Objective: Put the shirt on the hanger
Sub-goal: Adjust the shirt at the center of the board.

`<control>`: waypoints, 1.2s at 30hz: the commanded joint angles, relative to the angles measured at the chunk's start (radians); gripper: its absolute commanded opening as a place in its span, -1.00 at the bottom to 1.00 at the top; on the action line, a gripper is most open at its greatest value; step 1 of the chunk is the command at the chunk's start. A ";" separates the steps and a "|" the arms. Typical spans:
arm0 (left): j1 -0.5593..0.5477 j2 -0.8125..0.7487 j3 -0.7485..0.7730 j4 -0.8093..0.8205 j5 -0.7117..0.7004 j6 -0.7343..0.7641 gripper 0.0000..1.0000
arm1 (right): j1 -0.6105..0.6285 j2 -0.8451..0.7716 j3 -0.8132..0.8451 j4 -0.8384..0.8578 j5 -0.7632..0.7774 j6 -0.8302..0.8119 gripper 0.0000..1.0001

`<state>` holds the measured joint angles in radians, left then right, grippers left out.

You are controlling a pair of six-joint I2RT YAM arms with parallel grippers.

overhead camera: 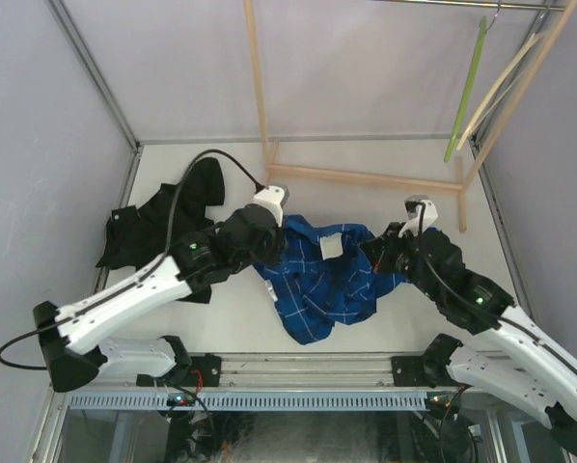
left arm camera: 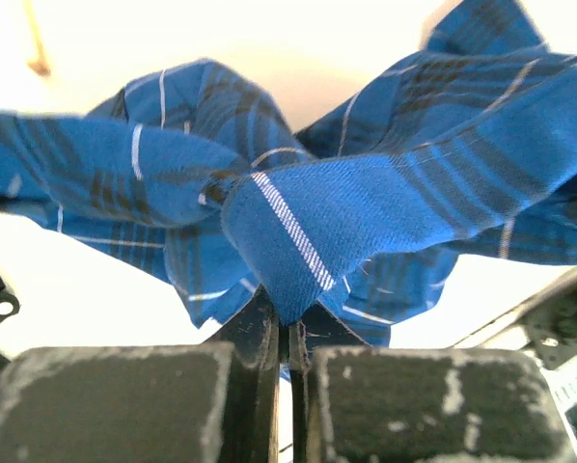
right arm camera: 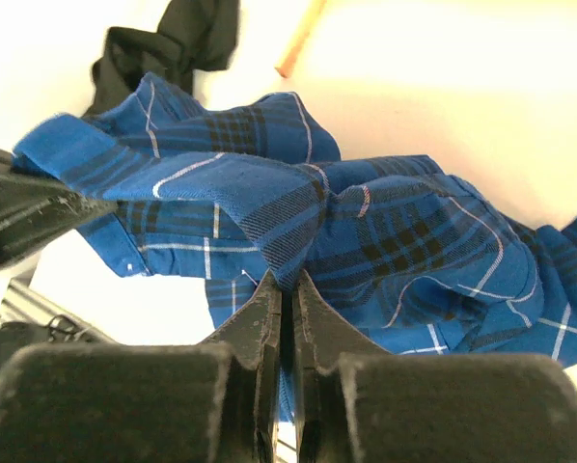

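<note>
The blue plaid shirt [overhead camera: 322,280] hangs bunched between my two arms above the middle of the table. My left gripper [overhead camera: 267,253] is shut on a fold of the shirt [left arm camera: 288,231] at its left side; the cloth is pinched between the jaws at the left gripper's tips [left arm camera: 288,313]. My right gripper [overhead camera: 377,253] is shut on the shirt [right arm camera: 366,222] at its right side, the fabric squeezed at the right gripper's tips [right arm camera: 288,282]. The lime-green hanger [overhead camera: 465,92] hangs from the rail at the back right, well away from both grippers.
A black garment [overhead camera: 163,217] lies crumpled at the left of the table, also in the right wrist view as the black garment [right arm camera: 173,43]. A wooden rack frame [overhead camera: 366,178] stands at the back, with a pale hanger [overhead camera: 506,82] beside the green one.
</note>
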<state>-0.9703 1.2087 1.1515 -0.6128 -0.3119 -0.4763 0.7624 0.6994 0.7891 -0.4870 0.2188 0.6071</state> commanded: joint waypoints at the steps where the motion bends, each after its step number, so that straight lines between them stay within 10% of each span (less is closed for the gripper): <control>1: -0.044 -0.085 0.188 -0.160 -0.056 0.004 -1.00 | 0.113 -0.027 0.138 -0.140 0.108 -0.021 -1.00; 18: -0.284 -0.065 0.555 -0.594 -0.122 -0.138 -1.00 | 0.852 0.078 0.437 -0.475 0.658 0.275 -1.00; 27: -0.031 0.001 0.153 -0.222 0.120 -0.066 -1.00 | 0.203 0.130 0.246 -0.226 0.040 0.073 -1.00; 36: 0.124 0.295 0.174 -0.084 0.193 0.042 -0.99 | -0.206 0.449 0.110 0.075 -0.291 -0.054 -0.99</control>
<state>-0.8978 1.4433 1.2888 -0.8070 -0.1638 -0.5030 0.6125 1.0569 0.9035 -0.5999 0.0906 0.6327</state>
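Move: I hold the shirt's upper edge in both hands, about 20 cm above the board. The middle of its hanging body lies some 10 cm to my left hand's right and 11 cm back, and about 11 cm left and 11 cm back of my right hand. The white collar patch is roughly 9 cm left of my right hand and 1 cm ahead; the stand's wooden foot bar runs 20 cm straight ahead of my right hand. The black garment lies about 30 cm left of my left hand and 6 cm farther out. I keep both pinches shut and flap the shirt: first both hands sweep up and back some 10 cm or more, lifting the upper edge towards my base. Then I throw them forward and down, roughly 20 cm, towards the board, ending lower than I began, the left barely farther out and the right about 3 cm. My fingers tip down some 15 to 20 degrees overall. ##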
